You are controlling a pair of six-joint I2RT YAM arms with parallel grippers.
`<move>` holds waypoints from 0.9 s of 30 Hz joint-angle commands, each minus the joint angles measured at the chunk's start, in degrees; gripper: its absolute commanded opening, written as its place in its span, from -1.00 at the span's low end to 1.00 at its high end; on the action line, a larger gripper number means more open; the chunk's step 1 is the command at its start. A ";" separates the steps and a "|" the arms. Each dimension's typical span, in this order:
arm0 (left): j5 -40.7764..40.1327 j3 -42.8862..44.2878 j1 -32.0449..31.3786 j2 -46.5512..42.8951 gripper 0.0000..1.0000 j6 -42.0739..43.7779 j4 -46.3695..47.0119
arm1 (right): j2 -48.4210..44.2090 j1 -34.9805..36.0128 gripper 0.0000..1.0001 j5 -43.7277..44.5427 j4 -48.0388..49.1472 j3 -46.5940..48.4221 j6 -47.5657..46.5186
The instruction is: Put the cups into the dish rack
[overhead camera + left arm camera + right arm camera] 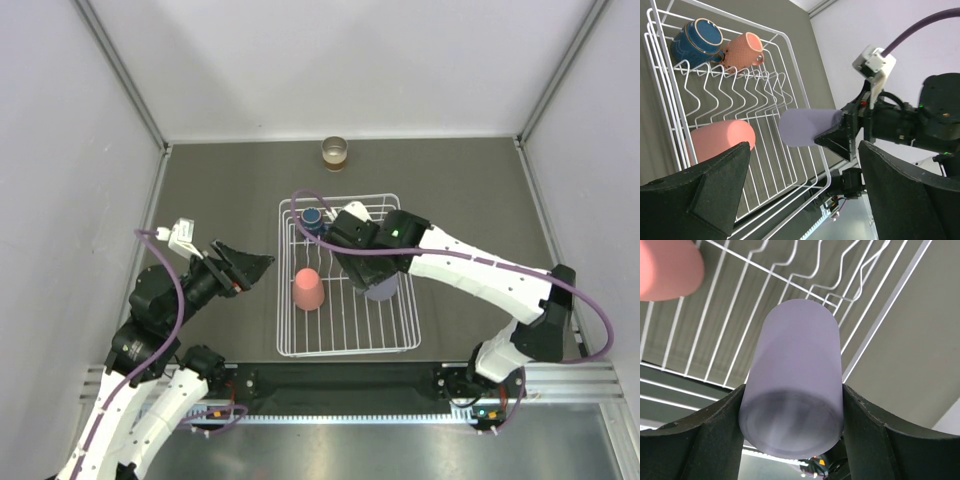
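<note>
The white wire dish rack (340,197) sits mid-table. Inside it, a pink tumbler (308,289) stands upside down in the left half and a dark blue mug (313,217) stands at the far left corner. In the left wrist view a terracotta-orange mug (742,49) sits beside the blue mug (696,39). My right gripper (791,405) is shut on a lavender tumbler (797,365), holding it over the rack's right side (381,290). My left gripper (255,265) hangs open and empty just left of the rack. A shiny brownish cup (335,152) stands on the table beyond the rack.
White enclosure walls stand on three sides of the dark table. The arms' mounting rail (350,385) runs along the near edge. The right arm (470,265) reaches in over the rack's right rim.
</note>
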 commanded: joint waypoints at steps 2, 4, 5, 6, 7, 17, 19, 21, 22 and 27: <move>1.27 -0.37 -0.12 -0.48 0.88 -0.63 1.18 | -1.43 -0.16 -1.00 2.08 2.69 -2.31 -0.37; 1.27 -0.81 -0.12 -0.57 0.88 -0.63 1.44 | -1.69 -0.34 -1.00 1.46 3.57 -3.45 -0.55; 1.35 -1.16 -0.12 -0.48 0.88 -0.63 1.70 | -1.87 -0.34 -1.00 1.37 3.92 -3.89 -0.46; 1.35 -1.33 -0.12 -0.48 0.88 -0.72 1.79 | -2.13 -0.51 -1.00 1.37 4.70 -4.68 -0.72; 1.53 -1.51 -0.12 -0.40 0.87 -0.81 1.96 | -2.13 -0.60 -1.00 1.54 4.97 -4.86 -0.81; 1.88 -1.16 -0.12 -0.13 0.86 -0.63 1.35 | -5.47 -0.86 -1.00 -9.95 6.29 -8.90 1.47; 1.79 -1.25 -0.12 -0.13 0.86 -0.63 1.35 | -8.01 -0.86 -1.00 -11.81 6.47 -12.40 3.31; 1.97 -1.60 -0.12 0.22 0.86 -0.72 2.14 | -10.38 -0.78 -1.00 -13.92 6.47 -16.18 4.37; 2.06 -1.77 -0.12 0.40 0.86 -0.72 2.58 | -11.18 -0.78 -1.00 -14.36 6.38 -17.25 5.24; 3.37 -3.44 -0.12 1.36 0.84 -1.69 4.69 | -14.96 -0.78 -1.00 -16.38 7.69 -23.66 6.92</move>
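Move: The right hand holds the purple cup over the dish rack; the rack's near right part lies about 8 cm back, 4 cm to its right and some 14 cm below. The upturned red cup is about 13 cm left, roughly level with the hand, and the orange mug about 14 cm ahead and 3 cm left, both some 11 cm lower. From the left hand, that near right part is about 23 cm right, 7 cm back and 24 cm below. Keeping its grip, the right hand sinks, then goes back and down, slightly right, about 9 cm, tipping 15 degrees steeper. ##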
